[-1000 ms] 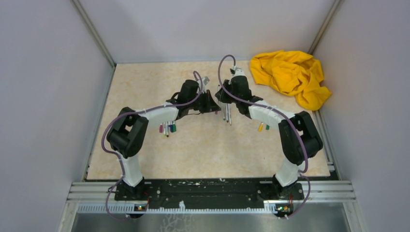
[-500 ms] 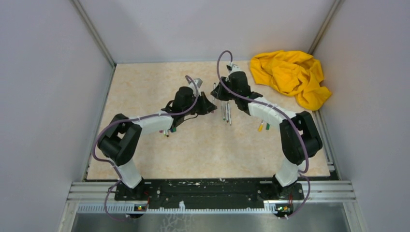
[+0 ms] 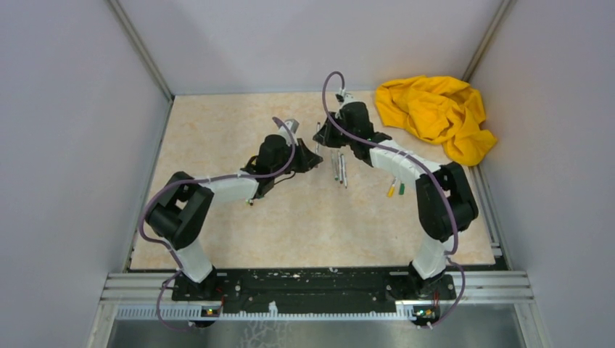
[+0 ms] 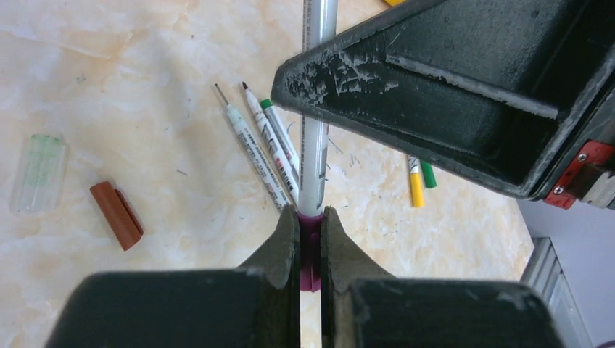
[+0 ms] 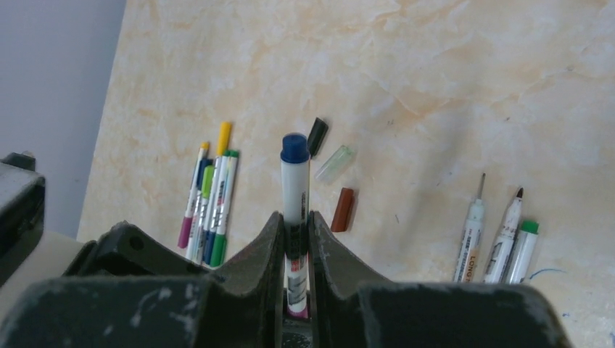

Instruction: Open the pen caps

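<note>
My left gripper is shut on a purple pen cap. The cap sits on the end of a white pen barrel that runs up behind my right gripper's finger. My right gripper is shut on a white pen with a dark blue far end and a purple near end. In the top view both grippers meet above mid-table, left and right. Loose caps lie on the table: black, clear greenish and red-brown.
Three uncapped pens lie side by side at mid-table. A bundle of capped pens lies to the left, mostly under my left forearm from above. A yellow pen and a green pen lie near my right arm. A yellow cloth sits at the back right.
My left forearm has swung down and left, covering the bundle of capped pens. My right gripper has shifted slightly left and back. Both grips look the same.
</note>
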Controlling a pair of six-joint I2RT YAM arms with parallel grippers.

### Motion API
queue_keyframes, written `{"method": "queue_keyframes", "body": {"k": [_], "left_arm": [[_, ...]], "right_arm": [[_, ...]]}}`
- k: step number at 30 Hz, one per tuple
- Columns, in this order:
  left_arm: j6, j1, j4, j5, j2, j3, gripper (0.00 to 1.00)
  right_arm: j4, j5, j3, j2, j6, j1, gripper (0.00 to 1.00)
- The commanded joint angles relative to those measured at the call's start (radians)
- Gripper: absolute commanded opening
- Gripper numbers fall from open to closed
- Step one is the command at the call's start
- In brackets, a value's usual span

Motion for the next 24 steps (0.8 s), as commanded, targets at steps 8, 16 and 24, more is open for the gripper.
{"method": "queue_keyframes", "body": {"k": [8, 16, 24], "left_arm": [[0.065, -0.079, -0.271, -0.019, 0.013, -0.099, 0.0], [0.02, -0.07, -0.337, -0.277, -0.028, -0.035, 0.0], [0.025, -0.025, -0.562, -0.453, 0.094, 0.198, 0.02]], "right_arm": [[0.279, 0.186, 0.225, -0.008, -0.138, -0.097, 0.0], [0.031, 0.223, 0.254, -0.013, -0.218, -0.097, 0.0], [-0.275, 0.248, 0.23, -0.003, -0.259, -0.096, 0.0]]}}
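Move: The left hand still pinches the magenta cap and the right hand the pen barrel it sits on. The brown cap lies about 7 cm ahead of the left hand, 5 cm to its left and 12 cm below; the clear cap is 3 cm farther out and 2 cm more left. From the right hand, the uncapped pens lie about 7 cm right, 2 cm ahead and 16 cm below. To part cap and pen, left jerks down-back about 12 cm, then forward; right up-forward some 17, then down. ##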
